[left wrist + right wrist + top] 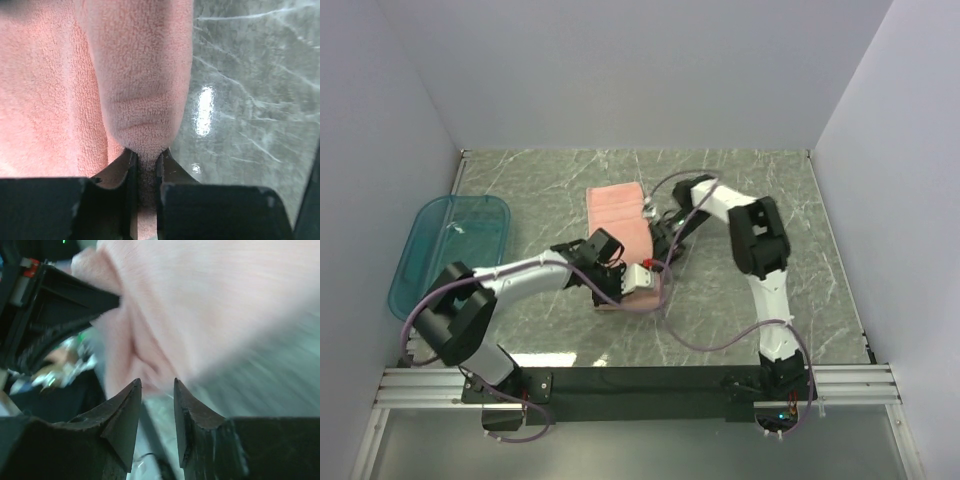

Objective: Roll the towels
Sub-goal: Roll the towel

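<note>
The salmon-pink towel (617, 212) lies on the marble table, its near part bunched between the two arms. In the left wrist view a raised fold of the towel (142, 90) runs into my left gripper (146, 154), whose jaws are shut on the cloth. From above, the left gripper (632, 281) sits at the towel's near end. My right gripper (656, 226) is at the towel's right edge. In the blurred right wrist view the right gripper (157, 383) stands open with nothing between its fingers, and the towel (200, 305) lies just beyond the tips.
A teal translucent tray (425, 262) sits at the table's left side, near the left wall. The left arm's black body (50, 310) shows close by in the right wrist view. Purple cables loop around both arms. Grey walls enclose the table.
</note>
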Controlling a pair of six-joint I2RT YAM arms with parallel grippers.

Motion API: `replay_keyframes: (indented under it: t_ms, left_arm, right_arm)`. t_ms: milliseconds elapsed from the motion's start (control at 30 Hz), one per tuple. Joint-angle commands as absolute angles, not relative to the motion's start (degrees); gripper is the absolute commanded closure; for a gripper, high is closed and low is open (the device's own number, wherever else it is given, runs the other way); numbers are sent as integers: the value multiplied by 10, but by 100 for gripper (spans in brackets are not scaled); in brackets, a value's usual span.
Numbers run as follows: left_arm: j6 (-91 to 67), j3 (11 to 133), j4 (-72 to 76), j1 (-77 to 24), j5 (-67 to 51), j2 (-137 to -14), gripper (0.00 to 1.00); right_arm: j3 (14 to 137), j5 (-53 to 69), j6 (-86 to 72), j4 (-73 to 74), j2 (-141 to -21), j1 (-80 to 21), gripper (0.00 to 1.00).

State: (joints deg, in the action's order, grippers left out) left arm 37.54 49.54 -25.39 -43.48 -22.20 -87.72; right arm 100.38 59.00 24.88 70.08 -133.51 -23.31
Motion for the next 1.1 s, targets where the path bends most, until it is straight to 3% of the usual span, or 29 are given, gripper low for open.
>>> replay_keyframes:
  t_ms: [0,200,333,467,600,700,967,1000,1067]
  left_arm:
    - [389,518,-411,-392,-321,-959,99]
    - [414,619,-511,-329,-381,-1074,99]
    - [425,687,-559,-289,-407,-1144,99]
    - [449,764,-599,-277,-417,-1214,99]
    - [454,814,-623,-271,-417,-1257,99]
    - [453,838,-635,-271,-417,-1273,99]
    - [427,863,-639,-270,-412,-1291,98]
    - [425,865,-641,-270,-413,-1293,98]
    - [418,872,-642,-270,-415,-1298,98]
  right_arm:
    - [993,552,240,610,-1255,-161,60]
    - [933,507,246,563,-1131,-90,59]
    - [830,455,261,475,-1020,-77,60]
    - [625,417,271,342,-848,-76,58]
    - [528,405,330,282,-688,-111,55]
    - [487,369,370,254,-633,-184,51]
    - [475,286,458,180,-680,-361,41]
    - [477,282,461,163,-707,-374,33]
    - [484,283,475,144,-731,-387,31]
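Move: The rolled part of the towel is still pinched near its left end by the left hand; the unrolled stretch it is being rolled onto has its middle about 13 cm ahead of that hand, 2 cm right and 2 cm lower. The roll's free right end lies roughly 7 cm back, 1 cm left and 3 cm below the right hand. From the right hand, the flat stretch centres some 7 cm ahead, 10 cm left and 4 cm down; the left gripper is 6 cm back, 12 cm left. The towel roll is turned over forward onto the flat stretch by the left hand, which keeps its pinch, tips about 50 degrees so its fingertips swing back under, and creeps some 3 cm forward. The right hand, holding nothing, swings forward and right, rising, then loops back and left above the roll's right end, unwinding its wrist nearly 80 degrees, opening wider and starting to sink. ##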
